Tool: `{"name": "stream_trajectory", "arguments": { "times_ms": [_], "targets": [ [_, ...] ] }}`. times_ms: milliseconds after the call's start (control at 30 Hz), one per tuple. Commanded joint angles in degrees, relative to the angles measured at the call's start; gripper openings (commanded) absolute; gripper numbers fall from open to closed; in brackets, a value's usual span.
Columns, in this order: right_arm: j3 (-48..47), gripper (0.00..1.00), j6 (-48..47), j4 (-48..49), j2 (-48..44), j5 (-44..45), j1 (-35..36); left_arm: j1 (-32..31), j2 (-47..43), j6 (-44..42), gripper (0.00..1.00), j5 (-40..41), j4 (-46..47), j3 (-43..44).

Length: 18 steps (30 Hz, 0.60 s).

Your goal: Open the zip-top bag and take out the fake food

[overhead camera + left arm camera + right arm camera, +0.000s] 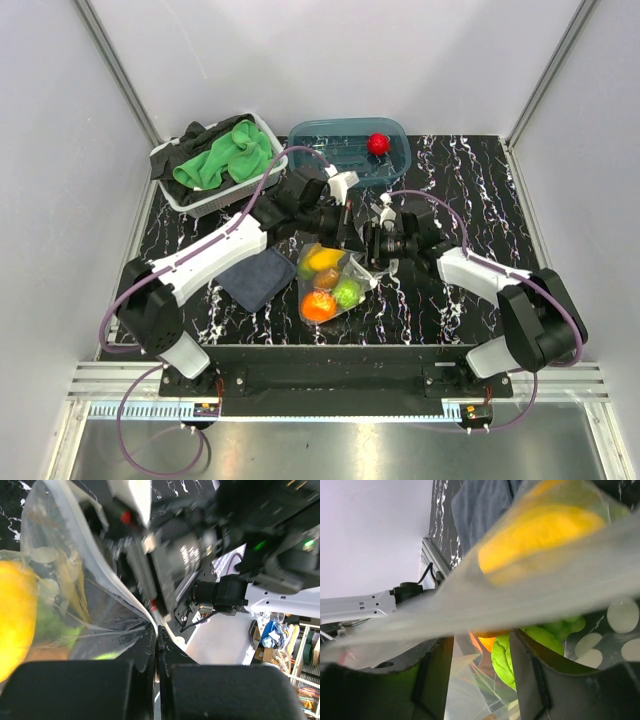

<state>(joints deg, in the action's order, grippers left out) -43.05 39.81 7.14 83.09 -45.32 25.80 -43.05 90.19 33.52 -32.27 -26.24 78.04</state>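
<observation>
The zip-top bag (331,283) lies mid-table, clear with white dots, holding fake food: a yellow piece (322,260), a brown one, an orange one (319,305) and a green one (347,293). My left gripper (345,232) is shut on the bag's top edge; in the left wrist view the film (90,595) runs into the pinched jaws of that gripper (157,635), with a yellow fruit (15,615) behind it. My right gripper (372,255) is at the bag's upper right. Its fingers (480,645) stand apart under a stretched band of film (520,600), with a green piece (530,640) and the yellow piece (540,530) close ahead.
A teal tub (310,140) at the back holds a red fake fruit (377,143). A white basket (190,200) with a green cloth (225,155) and dark cloth stands back left. A dark blue cloth (255,277) lies left of the bag.
</observation>
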Motion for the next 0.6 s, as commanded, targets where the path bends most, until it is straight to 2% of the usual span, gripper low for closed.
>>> {"name": "stream_trajectory", "arguments": {
  "times_ms": [0,167,433,567],
  "targets": [
    [2.79,0.59,3.25,5.08,1.29,-1.71,1.0,-0.72,1.12,1.9,0.0,0.19,4.79,3.61],
    [5.87,0.73,8.7,6.75,0.14,6.36,1.0,-1.51,1.39,3.4,0.0,-0.34,5.76,3.52],
    [8.24,0.81,23.55,18.69,2.16,13.58,0.92,-4.32,0.86,4.01,0.0,-0.25,6.29,0.89],
    [6.57,0.83,24.78,16.07,4.97,13.77,0.92,-5.2,1.39,4.36,0.0,-0.42,6.38,0.71]
  ]
}}
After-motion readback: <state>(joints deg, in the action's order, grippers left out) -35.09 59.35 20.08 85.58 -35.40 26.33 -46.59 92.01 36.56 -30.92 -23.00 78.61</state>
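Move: The yellow fake food in the bag lies about 10 cm left of the right gripper, 4 cm ahead and some 7 cm lower. At much that height, the brown piece is 9 cm left and level with the gripper, the green piece 5 cm left and 3 cm back, the orange one 11 cm left and 6 cm back. From the left gripper, pinching the bag's rim, the yellow piece is about 5 cm ahead, 7 cm left and 15 cm down. Sink the right gripper about 3 cm at the bag's mouth, easing back slightly, then forward some 2.5 cm, towards the yellow piece. Spread its fingers from half to nearly wide open while swinging the wrist roughly 20 degrees clockwise, with some tilt. Keep the left gripper shut on the rim and carry it about 2.5 cm right and slightly back. ##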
